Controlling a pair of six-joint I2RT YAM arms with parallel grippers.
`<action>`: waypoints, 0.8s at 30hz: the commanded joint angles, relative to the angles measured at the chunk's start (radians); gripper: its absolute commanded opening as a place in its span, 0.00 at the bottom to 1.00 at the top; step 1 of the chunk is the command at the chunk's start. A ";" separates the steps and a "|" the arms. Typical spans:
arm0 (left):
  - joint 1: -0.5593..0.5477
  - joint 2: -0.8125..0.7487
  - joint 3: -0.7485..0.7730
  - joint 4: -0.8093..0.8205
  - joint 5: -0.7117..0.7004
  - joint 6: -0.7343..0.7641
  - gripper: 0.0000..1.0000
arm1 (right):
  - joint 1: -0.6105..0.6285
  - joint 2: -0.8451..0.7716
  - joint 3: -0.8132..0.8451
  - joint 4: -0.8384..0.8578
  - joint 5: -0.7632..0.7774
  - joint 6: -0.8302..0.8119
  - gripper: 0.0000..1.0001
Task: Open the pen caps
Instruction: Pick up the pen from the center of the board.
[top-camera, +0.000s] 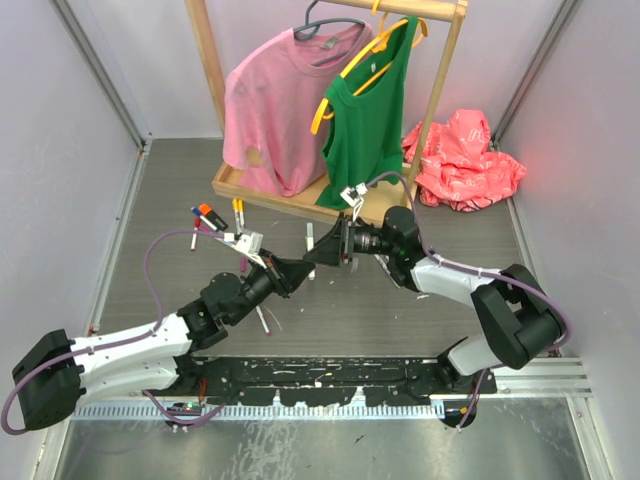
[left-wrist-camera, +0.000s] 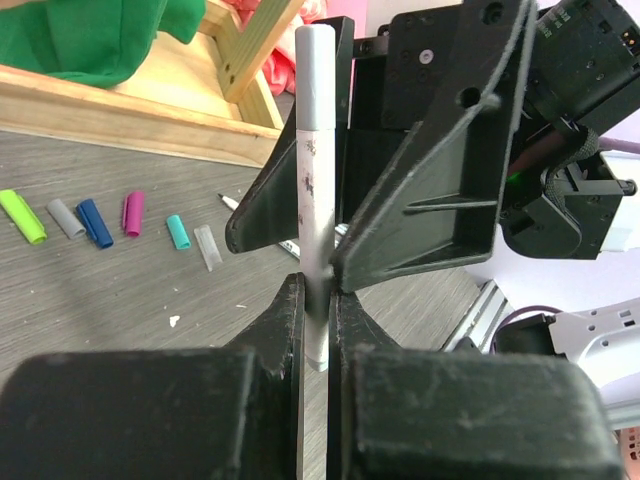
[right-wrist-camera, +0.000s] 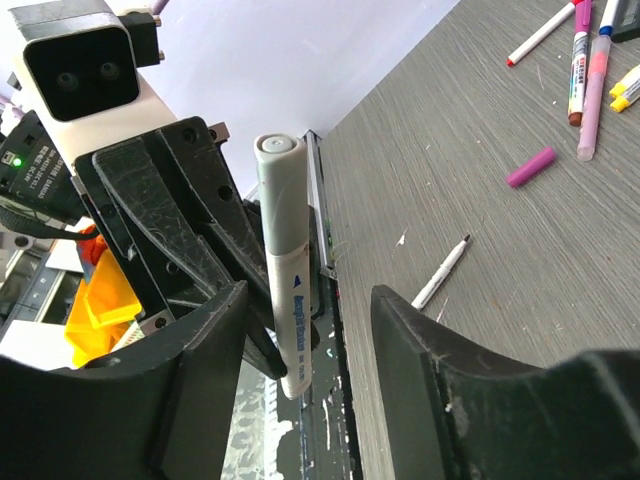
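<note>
My left gripper (left-wrist-camera: 317, 285) is shut on the lower end of a white marker (left-wrist-camera: 314, 210) that stands upright, its grey pen cap (left-wrist-camera: 316, 70) on top. The right gripper (right-wrist-camera: 310, 310) is open, one finger on each side of this marker (right-wrist-camera: 288, 300). The marker lies close to its left finger, with a wide gap to the right one. The grey cap (right-wrist-camera: 278, 190) sticks out past those fingers. In the top view both grippers (top-camera: 305, 262) (top-camera: 335, 245) meet above the table's middle. Loose pen caps lie on the table: green (left-wrist-camera: 22, 216), grey (left-wrist-camera: 65, 217), blue (left-wrist-camera: 96, 222), magenta (left-wrist-camera: 133, 212), teal (left-wrist-camera: 177, 231), clear (right-wrist-camera: 530, 167).
A wooden clothes rack base (top-camera: 250, 190) with a pink shirt (top-camera: 275, 110) and a green top (top-camera: 370, 120) stands at the back. A red cloth (top-camera: 465, 160) lies at the back right. Several markers (top-camera: 210, 218) lie at the left, and an uncapped pen (right-wrist-camera: 440, 272) lies on the table.
</note>
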 joint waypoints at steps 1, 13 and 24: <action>-0.006 0.004 0.046 0.087 -0.024 0.015 0.00 | 0.016 0.008 0.040 0.017 0.001 -0.012 0.55; -0.008 0.016 0.046 0.086 -0.026 0.009 0.00 | 0.018 0.005 0.048 0.050 -0.031 -0.010 0.14; -0.009 -0.184 0.033 -0.163 -0.088 0.126 0.69 | 0.006 -0.007 0.097 -0.087 -0.064 -0.147 0.01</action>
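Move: The white pen with the grey cap stands upright in my left hand, shut on its lower part, so its middle is about 3 cm above that hand point. My right jaws are already open round it, with the pen about 1 cm back of their centre and its middle 1 cm higher. From my left hand, some 20 cm down on the table, the magenta cap lies about 28 cm ahead and 4 cm right, and an uncapped pen 10 cm ahead and 14 cm left. I close my right fingers on the pen just above my left grip, easing that hand barely half a centimetre back so the jaws centre on the barrel. My left hand holds the pen still until the right has pinched it, then opens wide, lets go and starts to back off to the left, about 1 cm. ##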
